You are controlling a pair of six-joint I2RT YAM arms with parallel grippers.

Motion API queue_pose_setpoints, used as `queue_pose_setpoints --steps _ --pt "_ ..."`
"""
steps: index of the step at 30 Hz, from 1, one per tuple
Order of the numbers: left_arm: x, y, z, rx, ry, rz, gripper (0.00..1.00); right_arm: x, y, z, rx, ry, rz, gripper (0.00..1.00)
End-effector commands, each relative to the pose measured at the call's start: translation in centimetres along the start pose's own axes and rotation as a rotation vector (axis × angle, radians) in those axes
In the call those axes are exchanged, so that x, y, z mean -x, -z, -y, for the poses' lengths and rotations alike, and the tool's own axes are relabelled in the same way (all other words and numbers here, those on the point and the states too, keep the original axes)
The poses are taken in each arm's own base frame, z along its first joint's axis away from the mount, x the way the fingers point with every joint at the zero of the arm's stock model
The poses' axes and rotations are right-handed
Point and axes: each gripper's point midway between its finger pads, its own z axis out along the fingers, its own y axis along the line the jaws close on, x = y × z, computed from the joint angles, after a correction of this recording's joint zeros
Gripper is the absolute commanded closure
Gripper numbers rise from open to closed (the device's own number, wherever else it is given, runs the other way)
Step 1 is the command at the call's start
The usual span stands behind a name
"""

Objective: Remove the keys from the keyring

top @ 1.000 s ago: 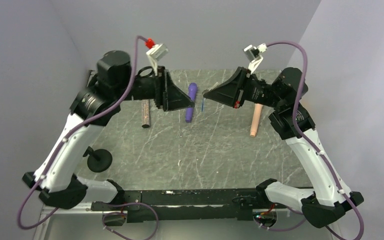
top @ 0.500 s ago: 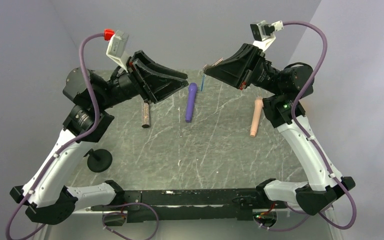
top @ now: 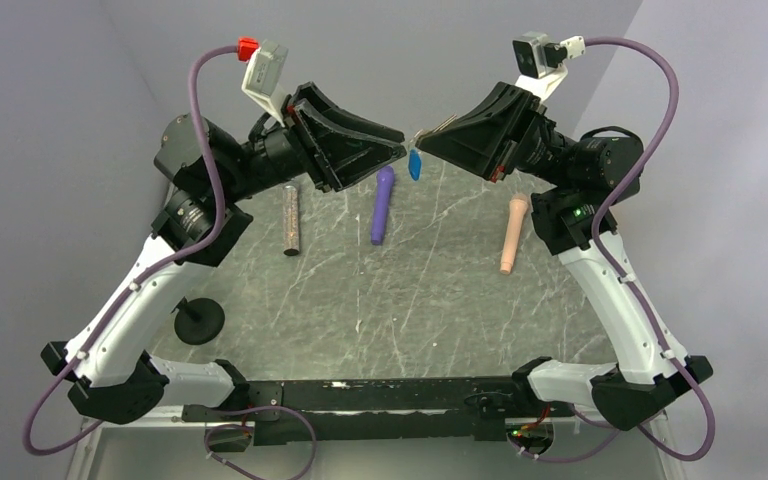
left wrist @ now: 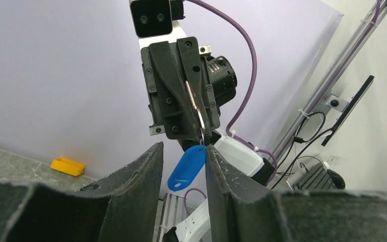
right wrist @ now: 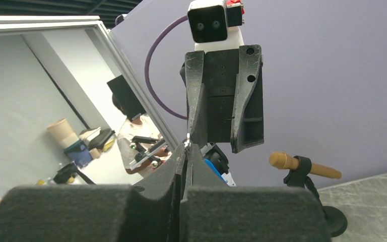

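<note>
My right gripper (top: 422, 141) is raised high over the back of the table, shut on the keys (left wrist: 195, 105), thin grey metal strips pinched flat between its jaws. A sliver of that metal pokes out at its tips (right wrist: 187, 143). The keyring, a small blue oblong tag (top: 415, 163), dangles from a thin ring just under those tips (left wrist: 187, 167). My left gripper (top: 401, 143) faces it tip to tip, open to a narrow gap (left wrist: 184, 154), with the tag showing through the gap just beyond the fingers. I cannot tell whether the left fingers touch the tag.
On the marble tabletop (top: 440, 290) below lie a purple wand (top: 382, 205), a peach cylinder (top: 511, 235) and a speckled brown cylinder (top: 291, 220). A black round-based stand (top: 198, 320) sits at the near left. A yellow block (left wrist: 67, 166) lies by the wall.
Both arms rose higher over the table and tilted upward. The left gripper narrowed its opening. The blue tag turned and now hangs broadside under the right fingertips.
</note>
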Motion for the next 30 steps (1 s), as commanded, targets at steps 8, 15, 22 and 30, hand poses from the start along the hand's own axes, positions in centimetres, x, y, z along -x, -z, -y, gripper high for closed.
queue_pose_setpoints --steps 8,15,22,30 --pt "1.4 -0.4 2.9 -0.102 -0.056 0.041 0.63 0.6 0.0 -2.6 0.03 0.085 -0.013 1.0" --pt "1.2 -0.6 3.2 -0.112 -0.053 0.047 0.63 0.4 0.1 -2.4 0.022 0.087 -0.02 1.0" --pt "0.9 -1.2 3.0 -0.107 -0.043 0.048 0.69 0.1 0.2 -2.2 0.012 0.09 -0.031 1.0" --pt "1.1 -1.6 2.5 -0.08 -0.058 0.05 0.99 -0.3 0.5 -2.2 0.0 0.099 -0.04 1.0"
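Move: From the left hand, the keyring's loose end sits about 2 cm to the right, 1 cm back and roughly 1 cm higher, with the blue tag hanging from it, 2 cm right, 1 cm back and some 2 cm below. The keys rise along the right gripper's fingers, about 6 cm right, level fore and aft, 3 cm up. For the right hand, which already grips the keys, the keyring is about 2 cm left and 1 cm up, level fore and aft. The left fingers close from nearly half open to almost shut around the keyring's end at the top of the blue tag, right against the right fingertips. To get there the left hand eases about 1.5 cm right and 1 cm back, its wrist barely turning. The right hand keeps its shut grip on the keys and stays nearly in place, tilting only a few degrees. ##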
